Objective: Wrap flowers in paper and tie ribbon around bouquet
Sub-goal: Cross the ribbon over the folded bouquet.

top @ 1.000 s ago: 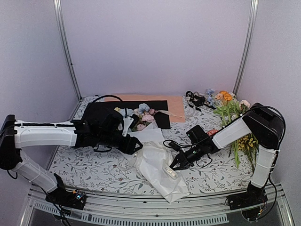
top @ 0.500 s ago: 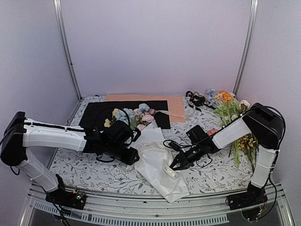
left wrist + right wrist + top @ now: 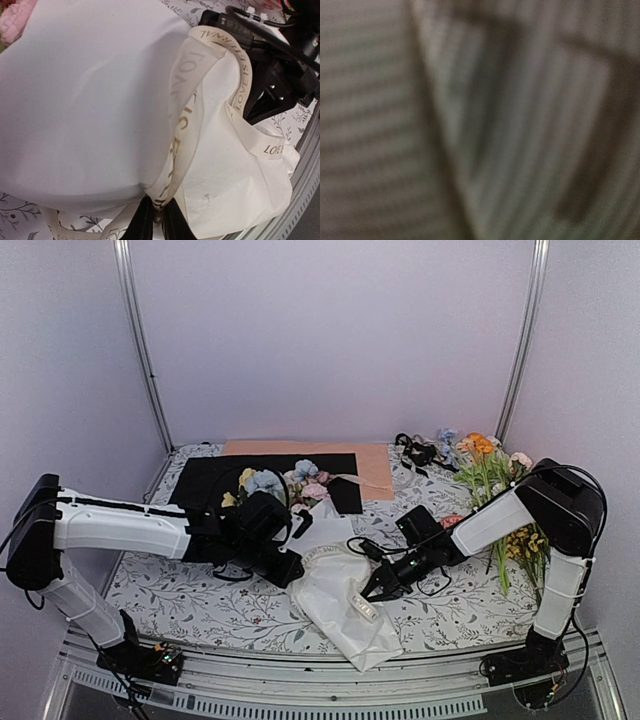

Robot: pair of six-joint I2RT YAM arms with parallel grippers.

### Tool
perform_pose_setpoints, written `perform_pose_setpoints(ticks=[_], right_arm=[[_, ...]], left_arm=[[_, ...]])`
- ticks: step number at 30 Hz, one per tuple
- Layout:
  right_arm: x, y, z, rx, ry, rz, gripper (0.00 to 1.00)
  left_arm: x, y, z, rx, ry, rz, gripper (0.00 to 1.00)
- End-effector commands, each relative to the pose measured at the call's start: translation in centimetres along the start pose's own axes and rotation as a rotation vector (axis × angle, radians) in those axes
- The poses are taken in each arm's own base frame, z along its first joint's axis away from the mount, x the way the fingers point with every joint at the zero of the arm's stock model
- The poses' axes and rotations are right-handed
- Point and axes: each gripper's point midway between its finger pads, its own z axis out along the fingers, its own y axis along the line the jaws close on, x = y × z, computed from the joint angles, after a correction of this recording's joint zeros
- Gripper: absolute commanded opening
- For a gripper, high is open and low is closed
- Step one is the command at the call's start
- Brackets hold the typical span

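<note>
The bouquet lies slantwise on the table: white paper (image 3: pixel 340 615) wrapped as a cone, with blue, pink and yellow flowers (image 3: pixel 300 480) at its far end. A cream ribbon (image 3: pixel 335 553) with gold lettering arches over the paper. My left gripper (image 3: pixel 296 575) is at the cone's left side. In the left wrist view its black fingers (image 3: pixel 142 226) pinch a fold of the ribbon (image 3: pixel 187 135) against the paper (image 3: pixel 85 100). My right gripper (image 3: pixel 378 588) is shut at the cone's right side, where the ribbon's arch comes down. The right wrist view is a dark blur.
A black sheet (image 3: pixel 205 485) and a peach sheet (image 3: pixel 378 468) lie at the back. Loose orange and yellow sprigs (image 3: pixel 495 485) and a black ribbon (image 3: pixel 418 452) are at the right rear. The metal front rail (image 3: pixel 300 690) runs just below the cone's tip.
My left arm has swung right and forward to the bouquet, and its gripper has closed on the ribbon. The right arm has stayed still.
</note>
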Motion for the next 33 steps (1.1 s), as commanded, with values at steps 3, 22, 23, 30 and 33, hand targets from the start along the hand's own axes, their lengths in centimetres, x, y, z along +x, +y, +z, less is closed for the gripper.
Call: perform_pose_setpoints(ticks=[3,22,23,30,33], right_arm=[[1.4,-3.2,0.5,0.103,0.024,0.079,0.08],[1.0,-3.0,0.4,0.105,0.019,0.080,0.08],[1.0,-3.0,0.3,0.106,0.018,0.081,0.08],[1.1,-3.0,0.3,0.109,0.019,0.079,0.08],[1.1,-3.0,0.3,0.107,0.020,0.079,0.08]], left_arm=[[-1.4,-2.0,-1.2,0.055,-0.057,0.061,0.05],[-3.6,-1.2,0.9,-0.021,-0.044,0.277,0.57],[-3.6,-1.1,1.4,-0.027,-0.030,0.275,0.56],[-4.1,-0.1,-0.4,-0.079,-0.052,0.278,0.57],[-3.5,1.4,-2.1,-0.117,-0.054,0.251,0.67]])
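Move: The left fingers already pinch the gathered ribbon over the paper wrap. The stretch they will go for next leads off from them, its near part roughly 2 cm ahead and 3 cm to the right, about level. The right gripper's fingertips are some 14 cm to the left hand's right, 2 cm back and 4 cm lower; the flower heads lie about 22 cm ahead and 2 cm left. From the right hand, that ribbon stretch is about 11 cm left, 4 cm ahead and 4 cm up. Letting go of the pinched ribbon, the left fingers spread to a little over half open. The left hand rises about 3 cm while edging forward and right, dips back down over the ribbon strands and lifts again by a centimetre, the wrist turning some 15 degrees, partly clockwise. The right gripper stays put, shut on its part of the ribbon. ##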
